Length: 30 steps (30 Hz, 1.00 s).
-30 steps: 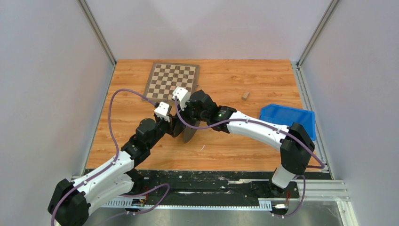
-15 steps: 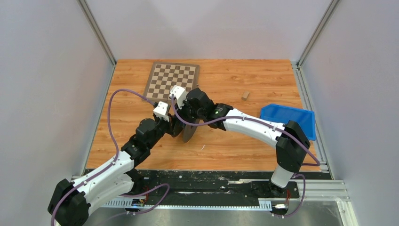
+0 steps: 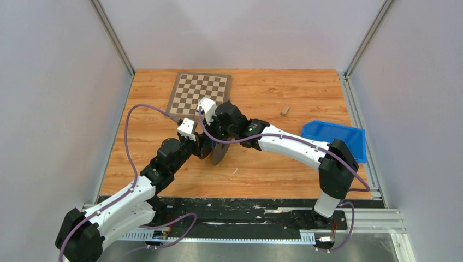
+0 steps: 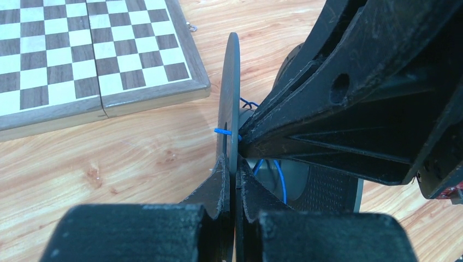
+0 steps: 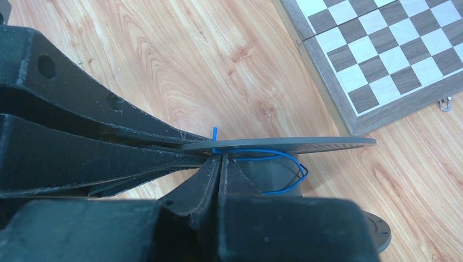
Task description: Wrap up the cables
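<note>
A dark grey spool (image 3: 219,153) stands on edge at the table's middle, between both grippers. In the left wrist view its thin flange (image 4: 233,93) is edge-on, and my left gripper (image 4: 233,177) is shut on that flange's rim. The cable (image 5: 284,154) is a thin blue wire. It loops loosely over the spool's core (image 5: 267,176), and its short end pokes through the flange (image 5: 306,145). My right gripper (image 5: 220,161) is shut, its tips pinching the cable just under the flange. In the top view the left gripper (image 3: 206,148) and right gripper (image 3: 218,140) meet at the spool.
An unfolded chessboard (image 3: 199,91) lies at the back left, close behind the spool. A small wooden block (image 3: 284,110) sits at the back right. A blue bin (image 3: 334,136) stands by the right edge. Grey walls enclose the wooden table (image 3: 273,169).
The right arm's wrist and elbow have shifted slightly left and toward the chessboard. The left arm and the spool have stayed in place.
</note>
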Available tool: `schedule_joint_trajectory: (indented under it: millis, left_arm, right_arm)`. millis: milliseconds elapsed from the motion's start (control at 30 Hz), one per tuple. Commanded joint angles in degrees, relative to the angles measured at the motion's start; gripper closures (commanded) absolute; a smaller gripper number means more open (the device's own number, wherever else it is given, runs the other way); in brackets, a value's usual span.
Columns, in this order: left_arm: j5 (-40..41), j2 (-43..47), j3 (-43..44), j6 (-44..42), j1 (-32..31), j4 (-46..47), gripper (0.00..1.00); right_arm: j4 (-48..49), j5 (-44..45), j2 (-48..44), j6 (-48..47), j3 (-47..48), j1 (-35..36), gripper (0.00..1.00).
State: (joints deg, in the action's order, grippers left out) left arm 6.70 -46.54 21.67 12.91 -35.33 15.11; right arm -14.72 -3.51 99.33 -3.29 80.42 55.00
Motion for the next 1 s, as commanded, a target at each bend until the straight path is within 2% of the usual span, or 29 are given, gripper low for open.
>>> schedule_joint_trajectory:
  millis: [0, 67, 400, 600, 633, 733, 800, 900, 967]
  left_arm:
    - [2.6, 2.9, 2.2, 4.8, 0.3, 13.5, 1.00]
    - [3.7, 2.4, 3.2, 6.1, 0.3, 11.7, 1.00]
    - [3.1, -0.5, 7.0, 11.6, 1.9, 4.3, 1.00]
    - [-2.6, 0.6, 6.1, 16.3, 5.0, 3.9, 1.00]
    - [-4.4, 0.8, 6.1, 16.6, 5.5, 3.5, 1.00]
    - [-10.2, 1.8, 6.4, 19.4, 9.0, 2.3, 1.00]
    - [-18.2, 2.4, 6.4, 21.7, 12.1, 1.6, 1.00]
    - [-27.2, 2.8, 7.3, 23.9, 16.4, -0.3, 1.00]
    - [-32.4, 2.6, 9.0, 23.1, 18.6, -3.7, 1.00]
  right_arm:
    - [-6.8, 1.2, 0.9, 2.7, -0.7, -0.7, 0.96]
    - [-6.9, 1.1, 0.0, 2.9, -1.3, -0.7, 0.88]
    - [-6.8, -3.7, -7.1, 3.0, -2.4, -1.1, 0.65]
    - [-6.8, -7.2, -11.3, 2.9, -2.6, -2.2, 0.62]
    - [-6.8, -8.4, -12.3, 3.0, -2.7, -2.8, 0.60]
    - [-6.7, -11.4, -15.9, 4.1, -3.5, -4.5, 0.45]
    - [-6.4, -13.7, -18.4, 4.3, -5.0, -6.3, 0.36]
    - [-6.2, -21.9, -21.1, 1.5, -7.3, -10.4, 0.25]
    - [-6.3, -29.4, -22.2, -0.4, -8.5, -13.4, 0.21]
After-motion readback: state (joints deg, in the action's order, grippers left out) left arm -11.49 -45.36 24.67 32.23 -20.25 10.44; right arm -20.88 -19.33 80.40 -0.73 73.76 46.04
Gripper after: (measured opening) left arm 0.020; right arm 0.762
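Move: At the right fingertips lies the blue cable where it comes through the spool's left flange, the fingers shut on it. The spool's middle is about 1 cm ahead of the right hand, 4 cm right and 4 cm below; the chessboard's is some 21 cm ahead, 5 cm left and 14 cm below. The left hand grips the flange rim, with that bit of cable roughly 3 cm ahead, 2 cm right, level with it. Opening wide, the right fingers let go of the blue cable and back out from between the flanges, up first and then rightward too, some 11 cm in all with a slight pull back. Meanwhile the left hand keeps its pinch on the flange rim and rolls about 20 degrees, right side up, tipping down some 10 degrees and lifting the spool about 2 cm, with a small drift left. ##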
